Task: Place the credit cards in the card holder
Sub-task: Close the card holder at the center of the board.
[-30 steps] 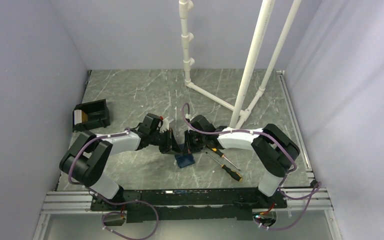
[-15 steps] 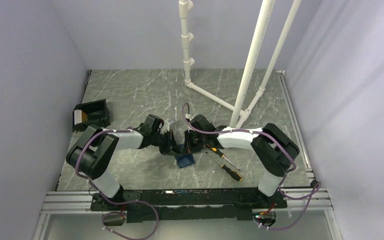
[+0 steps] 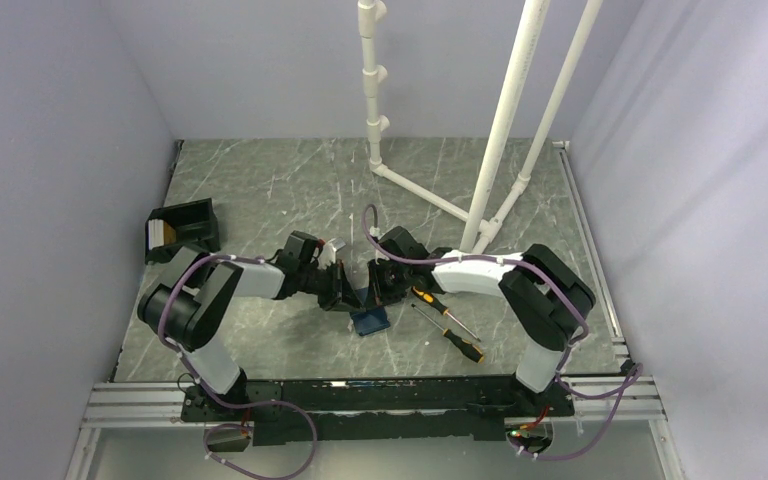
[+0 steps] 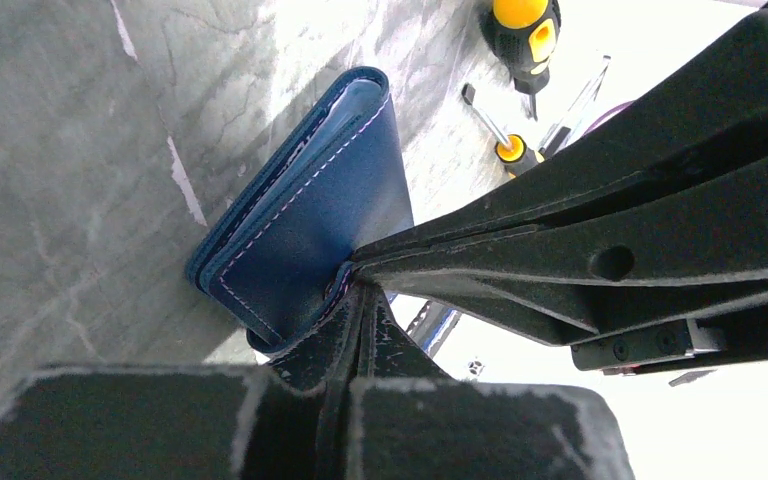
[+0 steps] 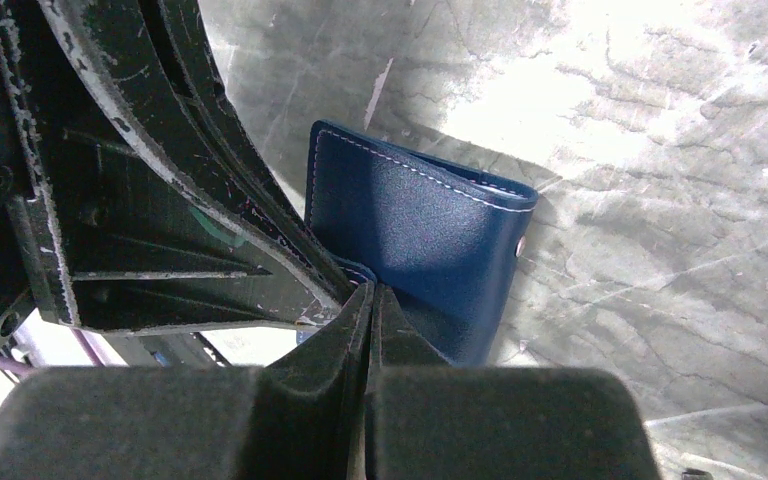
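Note:
The card holder is a navy-blue folded case resting on the table, held by both grippers. My left gripper is shut on one flap's edge. My right gripper is shut on the other flap's edge, tip to tip with the left. Between the flaps a pale lining edge shows; I cannot tell if a card is inside. The credit cards look like a pale and orange stack in the box at far left.
A black open-topped box stands by the left wall. Two orange-handled screwdrivers lie just right of the holder, under the right forearm. A white pipe frame rises from the back of the marble table.
The left arm's elbow and shoulder links have shifted right and folded closer. Both grippers stay shut on the card holder at the same spot.

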You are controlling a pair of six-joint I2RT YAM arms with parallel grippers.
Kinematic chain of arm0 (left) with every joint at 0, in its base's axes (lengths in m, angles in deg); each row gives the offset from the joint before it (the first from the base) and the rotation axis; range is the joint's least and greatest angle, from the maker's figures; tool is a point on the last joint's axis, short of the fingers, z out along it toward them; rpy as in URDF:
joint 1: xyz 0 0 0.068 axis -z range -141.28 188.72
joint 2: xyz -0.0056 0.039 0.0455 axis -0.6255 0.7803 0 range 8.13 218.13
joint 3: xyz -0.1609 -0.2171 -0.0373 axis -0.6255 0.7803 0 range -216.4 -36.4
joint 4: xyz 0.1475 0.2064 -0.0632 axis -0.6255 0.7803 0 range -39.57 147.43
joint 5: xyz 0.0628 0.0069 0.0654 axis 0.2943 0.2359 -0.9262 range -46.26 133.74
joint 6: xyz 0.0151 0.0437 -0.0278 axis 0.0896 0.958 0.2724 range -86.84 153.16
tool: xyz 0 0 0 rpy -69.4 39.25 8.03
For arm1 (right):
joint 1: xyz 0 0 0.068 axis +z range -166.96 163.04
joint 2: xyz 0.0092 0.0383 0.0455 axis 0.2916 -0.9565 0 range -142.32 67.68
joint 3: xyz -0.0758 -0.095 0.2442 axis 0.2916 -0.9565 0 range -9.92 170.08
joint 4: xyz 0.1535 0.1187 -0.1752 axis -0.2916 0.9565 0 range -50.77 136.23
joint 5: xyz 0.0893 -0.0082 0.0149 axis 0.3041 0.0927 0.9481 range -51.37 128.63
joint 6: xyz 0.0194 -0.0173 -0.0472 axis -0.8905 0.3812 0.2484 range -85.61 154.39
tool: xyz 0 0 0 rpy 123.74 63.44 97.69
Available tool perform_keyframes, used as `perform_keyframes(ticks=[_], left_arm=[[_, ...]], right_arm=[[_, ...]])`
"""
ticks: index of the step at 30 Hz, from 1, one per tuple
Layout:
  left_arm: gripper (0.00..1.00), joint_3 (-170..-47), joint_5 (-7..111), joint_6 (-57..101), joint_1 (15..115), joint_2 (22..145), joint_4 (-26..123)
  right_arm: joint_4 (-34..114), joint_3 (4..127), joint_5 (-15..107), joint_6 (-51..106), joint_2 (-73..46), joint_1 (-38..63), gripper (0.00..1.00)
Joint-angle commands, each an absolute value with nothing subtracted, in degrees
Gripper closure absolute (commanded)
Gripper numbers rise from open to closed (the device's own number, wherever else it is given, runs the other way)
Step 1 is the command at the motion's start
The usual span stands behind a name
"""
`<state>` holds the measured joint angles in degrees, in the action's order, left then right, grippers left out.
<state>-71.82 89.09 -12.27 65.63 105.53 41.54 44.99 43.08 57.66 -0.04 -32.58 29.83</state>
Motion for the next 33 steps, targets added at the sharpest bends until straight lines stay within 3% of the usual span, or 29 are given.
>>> perform_keyframes(ticks=[1,14,21,23,27,33], left_arm=[[1.00,-66.6,67.4,-8.3,65.9,111.7,48.1],[1.00,-57.6,57.0,-16.9,65.7,113.5,44.0],[1.00,-59.7,66.5,-14.8,65.7,108.5,41.0],[1.00,-61.8,68.1,-13.9,65.7,101.8,44.8],[0.76,-69.0,69.3,-11.1,65.7,87.9,56.8],[0.58,-78.8,69.1,-6.8,65.4,75.7,71.1]], right_arm=[[45.1,43.7,54.2,1.4,-37.2,30.1,1.00],[49.9,49.5,51.5,3.6,-40.3,32.3,1.00],[54.1,52.6,49.9,7.2,-36.8,32.3,1.00],[56.8,55.5,49.1,9.4,-34.6,32.3,0.90],[62.4,62.3,47.4,13.4,-30.8,32.3,0.68],[67.4,66.6,46.1,16.1,-25.4,32.3,0.48]])
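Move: Right under both shut, nearly touching fingertips is the closed-over card holder: its middle lies about 2 cm to the right of the left hand, 1 cm back and 1 cm below. From the right hand that middle is roughly 1 cm right, 1 cm back and 1 cm down. The orange screwdriver lies some 16 cm to the right hand's right and 1 cm back; the black screwdriver is equally far right, about 6 cm back, both 2 cm lower. Pressing down on the card holder's strap, the left fingertips sink about 1 cm and turn slightly counter-clockwise while the right hand keeps its tips there, almost still. Then both let go of the strap, open partway and lift off quickly: the left rises some 6 cm and drifts 3 cm left, the right goes up about 8 cm and 4 cm forward, its wrist tipping down about 15 degrees. ##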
